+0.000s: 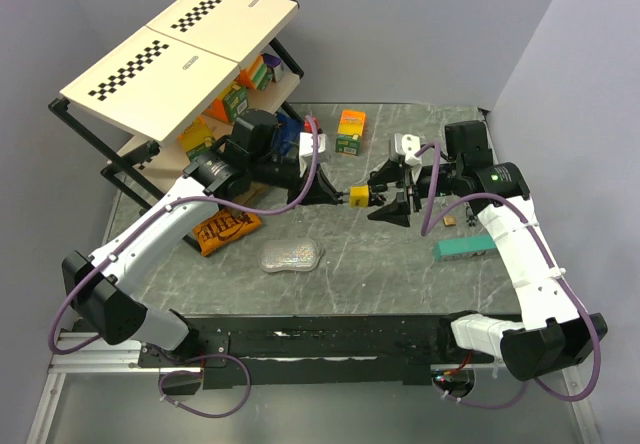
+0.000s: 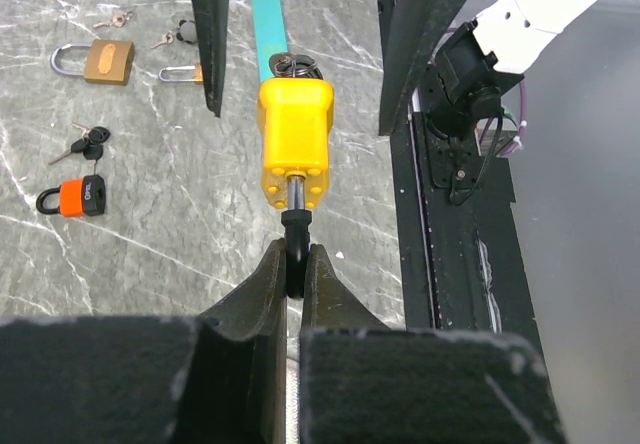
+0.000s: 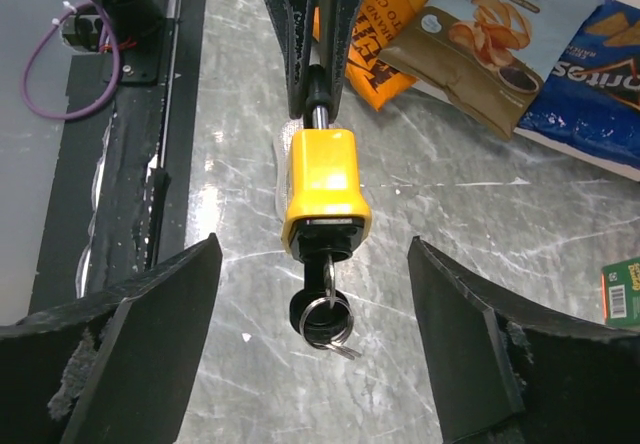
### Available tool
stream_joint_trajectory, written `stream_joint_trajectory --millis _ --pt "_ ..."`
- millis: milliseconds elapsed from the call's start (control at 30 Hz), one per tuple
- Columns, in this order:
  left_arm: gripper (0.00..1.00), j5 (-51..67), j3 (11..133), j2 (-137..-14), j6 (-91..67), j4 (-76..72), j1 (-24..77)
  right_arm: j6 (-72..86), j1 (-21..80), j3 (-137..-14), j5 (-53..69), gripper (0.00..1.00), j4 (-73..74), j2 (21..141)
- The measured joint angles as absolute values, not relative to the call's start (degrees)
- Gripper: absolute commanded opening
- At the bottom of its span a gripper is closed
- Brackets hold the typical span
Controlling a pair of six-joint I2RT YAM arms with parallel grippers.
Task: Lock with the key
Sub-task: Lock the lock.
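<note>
A yellow padlock (image 1: pixel 357 196) hangs in the air between the two arms, above the middle of the table. My left gripper (image 2: pixel 293 264) is shut on the padlock's dark shackle (image 2: pixel 296 239), and the yellow body (image 2: pixel 295 139) points away from it. A black-headed key (image 3: pixel 322 314) with a ring sits in the keyhole at the padlock's far end (image 3: pixel 322 184). My right gripper (image 3: pixel 315 247) stands open, one finger on each side of the key and touching neither it nor the padlock. In the top view the right gripper (image 1: pixel 385 199) faces the left gripper (image 1: pixel 335 196).
A brass padlock (image 2: pixel 100 61), an orange padlock (image 2: pixel 78 196) and loose keys (image 2: pixel 85 144) lie on the marble. A teal box (image 1: pixel 465 249) lies at the right. Snack bags (image 1: pixel 225 229), a clear pouch (image 1: pixel 292 255), small boxes (image 1: pixel 350 131) and a shelf rack (image 1: pixel 180 54) stand at the left and back.
</note>
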State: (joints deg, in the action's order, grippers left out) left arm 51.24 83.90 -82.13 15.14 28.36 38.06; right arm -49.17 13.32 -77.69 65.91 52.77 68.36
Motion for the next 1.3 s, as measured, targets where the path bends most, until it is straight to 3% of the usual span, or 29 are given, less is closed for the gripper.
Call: stream_joint_trajectory --millis 267,700,1300 --pt "0.01 51.86 83.92 -82.13 14.13 27.68 38.46 -49.08 17.15 -77.32 65.28 0.59 51.92 68.69" --pt "0.01 53.19 83.24 -81.91 11.68 27.31 38.83 -45.32 19.9 -76.55 62.33 0.0 48.82 69.08" --pt "0.01 53.04 78.46 -80.88 1.54 19.42 38.72 -27.94 21.45 -78.56 64.47 0.0 45.19 73.84"
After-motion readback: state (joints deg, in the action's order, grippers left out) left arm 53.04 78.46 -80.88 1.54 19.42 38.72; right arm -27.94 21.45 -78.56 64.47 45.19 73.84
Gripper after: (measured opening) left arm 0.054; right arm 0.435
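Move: The yellow lock body, held out by its shackle in the left hand, lies about 4 cm left of the right hand and 1 cm lower, level fore and aft. From the left hand, the body is some 4 cm to the right and 1 cm down. Its key, with rings, hangs between the open right fingers, roughly at the hand point and 1 cm down. On the table 25 cm below the right hand, the orange lock lies 15 cm ahead and 2 cm right, the teal box 21 cm right and level. The right fingers close to about half open and pinch the yellow body front and back as the hand slides left over it, then press it along the shackle towards the left hand, about 4 cm leftward in all. The left hand keeps its shackle grip, easing about 1 cm back and 1 cm right into the push. Late on, both wrists roll their forward sides down, the right some 15 degrees, the left about 10. ##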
